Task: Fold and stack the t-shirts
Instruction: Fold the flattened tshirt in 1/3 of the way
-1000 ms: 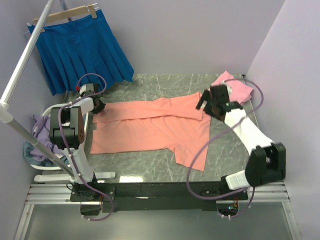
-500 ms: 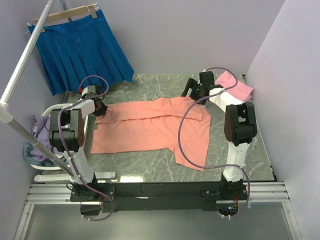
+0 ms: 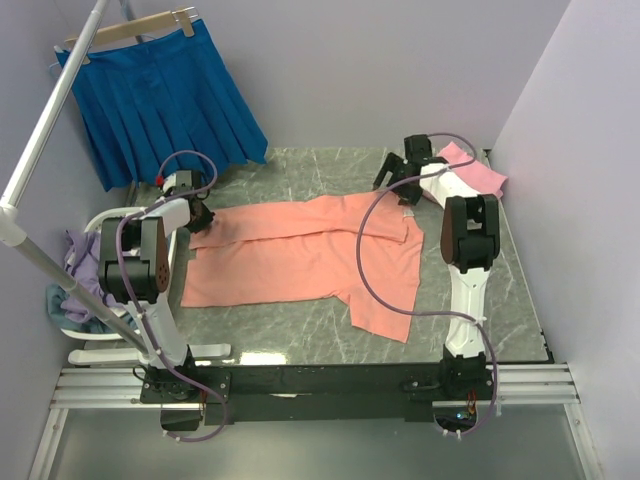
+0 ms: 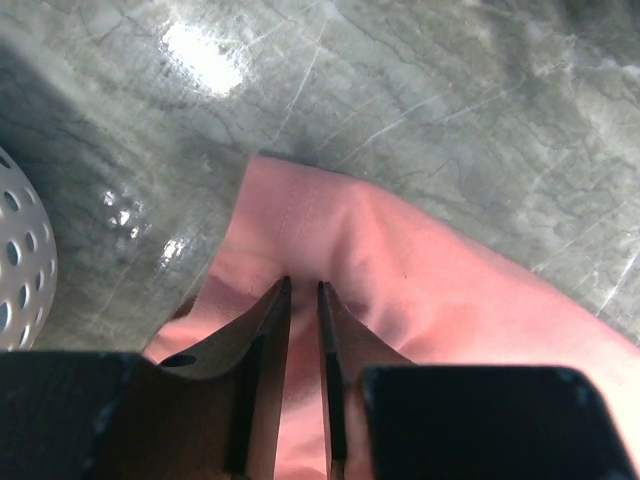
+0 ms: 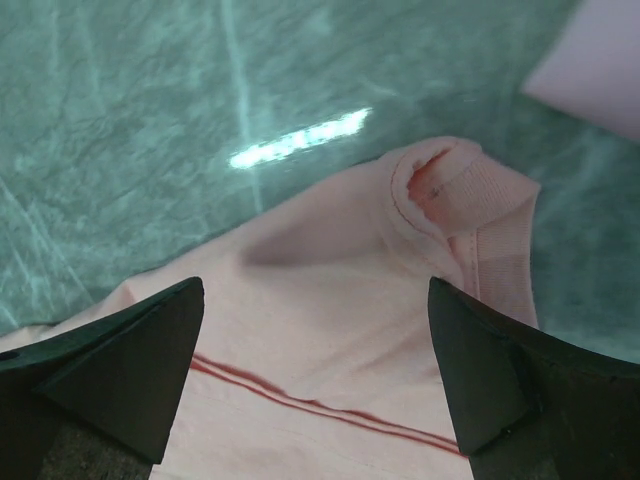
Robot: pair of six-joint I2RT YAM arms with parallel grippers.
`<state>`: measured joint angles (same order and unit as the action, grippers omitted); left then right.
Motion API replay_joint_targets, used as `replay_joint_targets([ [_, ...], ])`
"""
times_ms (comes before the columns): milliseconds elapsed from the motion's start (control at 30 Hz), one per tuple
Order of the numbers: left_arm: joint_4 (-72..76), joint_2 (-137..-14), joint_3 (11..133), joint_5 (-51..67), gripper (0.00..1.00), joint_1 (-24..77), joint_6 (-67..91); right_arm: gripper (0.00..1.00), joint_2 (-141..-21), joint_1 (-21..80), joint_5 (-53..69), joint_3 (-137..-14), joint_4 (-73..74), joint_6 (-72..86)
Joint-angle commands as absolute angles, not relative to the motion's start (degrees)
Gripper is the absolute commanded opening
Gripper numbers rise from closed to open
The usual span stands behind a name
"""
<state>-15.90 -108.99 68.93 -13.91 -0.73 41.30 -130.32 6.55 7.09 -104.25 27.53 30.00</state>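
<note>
The salmon-orange t-shirt lies spread across the middle of the marble table, its far edge folded over. My left gripper is at the shirt's far left corner. In the left wrist view its fingers are shut on a raised fold of the salmon fabric. My right gripper is at the shirt's far right edge. In the right wrist view it is wide open just above the fabric, with the ribbed collar just ahead. The lighter pink t-shirt lies folded at the far right corner.
A bright blue pleated skirt hangs on a hanger at the back left. A slanted metal pole crosses in front of it. A white perforated basket with lilac clothes stands off the table's left edge, and shows in the left wrist view.
My right arm has stretched out from the right side of the shirt to its far edge by the collar, gripper open. My left gripper has stayed at the far left corner.
</note>
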Motion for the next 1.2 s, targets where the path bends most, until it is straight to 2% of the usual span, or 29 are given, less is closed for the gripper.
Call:
replay_joint_targets([
  [0, -20.6, -112.2, 70.7, -15.7, 0.24, -1.7, 40.5, 1.0, -131.7, 4.7, 4.9, -107.6, 33.8, 32.2],
  [133, -20.4, -113.2, 70.9, -15.8, 0.24, -2.6, 40.1, 0.96, -132.8, 4.4, 2.4, -111.1, 37.5, 32.1],
  [200, -19.9, -113.6, 70.9, -15.3, 0.24, -3.3, 40.0, 1.0, -133.2, 2.9, 0.9, -112.2, 39.3, 31.9],
  [367, -17.9, -115.0, 73.1, -13.7, 0.22, -4.2, 38.9, 1.0, -133.1, 0.6, 6.1, -112.1, 36.2, 29.3],
  [467, -14.9, -113.6, 72.1, -12.4, 0.22, -4.7, 38.4, 1.0, -129.2, 0.7, 10.3, -109.3, 30.7, 26.9],
  [600, -12.8, -109.9, 71.2, -10.8, 0.27, -5.1, 38.1, 1.0, -119.1, 0.7, 9.8, -98.2, 21.6, 25.2],
  [633, -12.1, -108.7, 70.3, -8.8, 0.3, -5.1, 38.1, 1.0, -114.7, 1.0, 10.1, -96.3, 20.5, 24.9],
  [667, -11.4, -107.3, 69.7, -8.2, 0.41, -4.9, 38.2, 1.0, -112.3, 1.1, 9.9, -94.8, 20.0, 24.5],
  [733, -9.2, -102.6, 67.3, -6.8, 0.56, -4.4, 38.3, 1.0, -105.2, 1.6, 9.6, -88.8, 18.2, 24.1],
  [767, -9.4, -100.9, 66.8, -6.9, 0.7, -3.7, 38.6, 1.0, -102.9, 2.1, 9.1, -86.8, 18.1, 24.2],
  [867, -13.6, -95.2, 65.7, -9.0, 0.87, -1.2, 40.4, 1.0, -95.5, 2.9, 10.4, -79.1, 20.5, 25.0],
  [1033, -21.4, -87.1, 59.9, -11.8, 0.88, 6.3, 44.6, 1.0, -85.0, 5.0, 11.9, -63.0, 24.1, 26.6],
  [1167, -22.8, -81.1, 53.1, -9.8, 0.88, 8.3, 47.9, 1.0, -76.2, 7.5, 12.9, -51.3, 23.6, 29.2],
])
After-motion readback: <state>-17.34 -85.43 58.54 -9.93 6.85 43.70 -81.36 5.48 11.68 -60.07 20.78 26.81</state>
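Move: The shirt's near right flap lies about 35 cm back from the open right hand and 4 cm to its left, just below its height; the pink folded stack is some 18 cm to that hand's right and 2 cm farther out. From the nearly shut left hand, on the shirt's far left end, the shirt's near left corner is roughly 22 cm back and 6 cm left, while the laundry basket stands 20 cm left and 13 cm back. Right hand sweeps 5 cm right over the shirt, rises, draws back about 17 cm; left opens, lifting off rightwards. ##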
